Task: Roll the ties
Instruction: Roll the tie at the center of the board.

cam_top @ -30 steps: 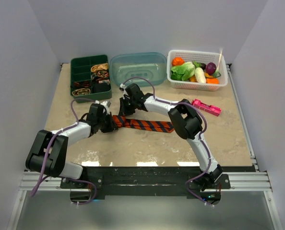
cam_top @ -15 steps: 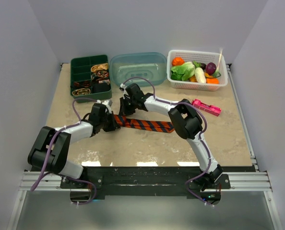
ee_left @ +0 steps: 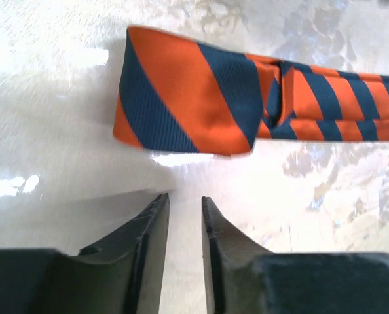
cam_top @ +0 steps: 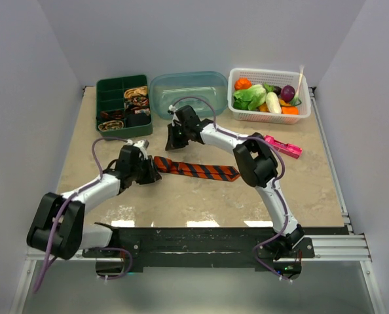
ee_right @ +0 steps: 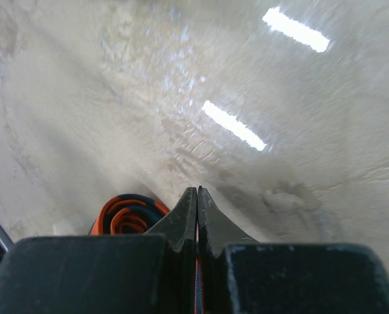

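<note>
The orange tie [cam_top: 198, 170] with dark diagonal stripes lies flat across the middle of the table. In the left wrist view its folded wide end [ee_left: 188, 98] rests just ahead of my left gripper [ee_left: 185, 203], whose jaws stand slightly apart with only bare table between them. From above, the left gripper [cam_top: 152, 171] is at the tie's left end. My right gripper [cam_top: 173, 142] hovers behind that end, near the teal tub. Its jaws [ee_right: 196, 191] are shut, a sliver of orange and blue fabric shows between them, and a rolled coil of the tie [ee_right: 126, 212] sits to their left.
A green compartment box [cam_top: 107, 88] at the back left holds several small coiled ties [cam_top: 135, 98]. Beside it stands a teal tub [cam_top: 188, 91]. A white basket [cam_top: 270, 116] of toy vegetables is at the back right. A pink gadget [cam_top: 281, 146] lies right of the arms.
My left gripper let go of the tie's left end and opened a little. The right gripper rose and moved toward the teal tub.
</note>
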{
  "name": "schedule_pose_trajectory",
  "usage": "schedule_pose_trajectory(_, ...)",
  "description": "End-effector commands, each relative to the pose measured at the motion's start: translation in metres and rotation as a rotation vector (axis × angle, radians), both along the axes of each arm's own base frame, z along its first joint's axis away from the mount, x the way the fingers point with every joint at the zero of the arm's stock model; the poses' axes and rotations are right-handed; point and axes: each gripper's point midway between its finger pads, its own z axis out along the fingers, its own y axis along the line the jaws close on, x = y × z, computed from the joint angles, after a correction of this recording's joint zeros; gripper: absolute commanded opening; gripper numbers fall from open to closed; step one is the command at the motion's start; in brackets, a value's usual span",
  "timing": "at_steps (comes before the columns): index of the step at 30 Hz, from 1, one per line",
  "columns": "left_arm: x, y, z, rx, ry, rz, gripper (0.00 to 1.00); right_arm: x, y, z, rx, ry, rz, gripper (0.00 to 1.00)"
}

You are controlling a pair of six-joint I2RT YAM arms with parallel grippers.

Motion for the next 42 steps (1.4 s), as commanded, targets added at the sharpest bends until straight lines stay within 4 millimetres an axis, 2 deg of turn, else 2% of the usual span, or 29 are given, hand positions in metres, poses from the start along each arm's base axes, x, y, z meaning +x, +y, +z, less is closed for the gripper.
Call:
schedule_pose_trajectory(1, -0.004, 0.004, 0.027, -0.004, -0.060, 0.018, 0.44, 0.015, -0.005, 0.045, 0.013, -0.096, -0.007, 0.00)
schedule_pose_trajectory(3, 0.003, 0.005, 0.045, -0.013, -0.101, 0.040, 0.55, 0.013, -0.005, 0.063, 0.038, -0.120, -0.005, 0.00)
schedule_pose_trajectory(4, 0.004, 0.006, 0.048, -0.010, -0.099, 0.047, 0.64, 0.008, -0.008, 0.061, 0.033, -0.113, -0.002, 0.00)
schedule_pose_trajectory(5, 0.007, 0.007, 0.053, -0.012, -0.106, 0.052, 0.68, 0.008, -0.010, 0.076, 0.050, -0.137, -0.004, 0.00)
schedule_pose_trajectory(7, 0.017, 0.004, 0.064, -0.041, -0.114, 0.049, 0.71, 0.000, -0.015, 0.077, 0.037, -0.146, -0.001, 0.00)
schedule_pose_trajectory(8, 0.021, 0.004, 0.066, -0.055, -0.114, 0.050, 0.71, -0.001, -0.017, 0.092, 0.047, -0.175, 0.003, 0.00)
schedule_pose_trajectory(9, 0.024, -0.001, 0.067, -0.088, -0.096, 0.035, 0.72, -0.005, -0.018, 0.093, 0.043, -0.179, 0.007, 0.00)
schedule_pose_trajectory(10, 0.032, 0.003, 0.071, -0.111, -0.110, 0.050, 0.72, -0.011, -0.020, 0.092, 0.037, -0.175, 0.017, 0.00)
schedule_pose_trajectory(12, 0.037, 0.001, 0.067, -0.175, -0.083, 0.043, 0.72, -0.019, -0.018, 0.103, 0.047, -0.193, 0.037, 0.00)
schedule_pose_trajectory(13, 0.047, 0.009, 0.069, -0.204, -0.100, 0.072, 0.72, -0.024, -0.018, 0.102, 0.047, -0.187, 0.049, 0.00)
schedule_pose_trajectory(15, 0.047, 0.014, 0.061, -0.254, -0.073, 0.084, 0.72, -0.035, -0.013, 0.104, 0.049, -0.189, 0.077, 0.00)
schedule_pose_trajectory(16, 0.059, 0.024, 0.065, -0.272, -0.110, 0.113, 0.72, -0.040, -0.011, 0.101, 0.045, -0.185, 0.088, 0.00)
schedule_pose_trajectory(18, 0.062, 0.029, 0.061, -0.295, -0.101, 0.115, 0.73, -0.049, -0.006, 0.095, 0.039, -0.180, 0.107, 0.00)
schedule_pose_trajectory(19, 0.065, 0.034, 0.061, -0.300, -0.106, 0.124, 0.73, -0.052, -0.005, 0.084, 0.027, -0.162, 0.115, 0.00)
schedule_pose_trajectory(22, 0.067, 0.030, 0.056, -0.326, -0.089, 0.095, 0.73, -0.061, -0.004, 0.064, 0.003, -0.125, 0.134, 0.00)
schedule_pose_trajectory(25, 0.066, 0.025, 0.053, -0.352, -0.077, 0.071, 0.73, -0.064, -0.005, 0.052, -0.011, -0.111, 0.133, 0.00)
schedule_pose_trajectory(30, 0.063, 0.022, 0.040, -0.368, -0.043, 0.058, 0.73, -0.065, -0.008, 0.047, -0.017, -0.108, 0.124, 0.00)
schedule_pose_trajectory(42, 0.057, 0.023, 0.011, -0.347, 0.031, 0.056, 0.72, -0.069, -0.014, 0.021, -0.054, -0.073, 0.126, 0.00)
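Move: Just ahead of the left hand, the rolled end of the tie lies about 6 cm farther out, some 2 cm to the right and barely 1 cm lower. From the right hand that roll is about 7 cm back and 2 cm to the left. The flat strip's middle lies roughly 16 cm right of the left hand and 3 cm ahead. Beyond, the green divided box is about 30 cm ahead and 11 cm left of it. Opening its fingers wide, the left hand lifts some 5 cm, swings about 6 cm forward and a little left, then eases right and sinks with its left side dipping some 20 degrees, bringing the spread fingers to either side of the tie roll. The right hand, still shut, arcs up roughly 9 cm and back about 7 cm, then drops 6 cm and waits with its tips at the roll's right-hand part; whether they touch can't be seen. ##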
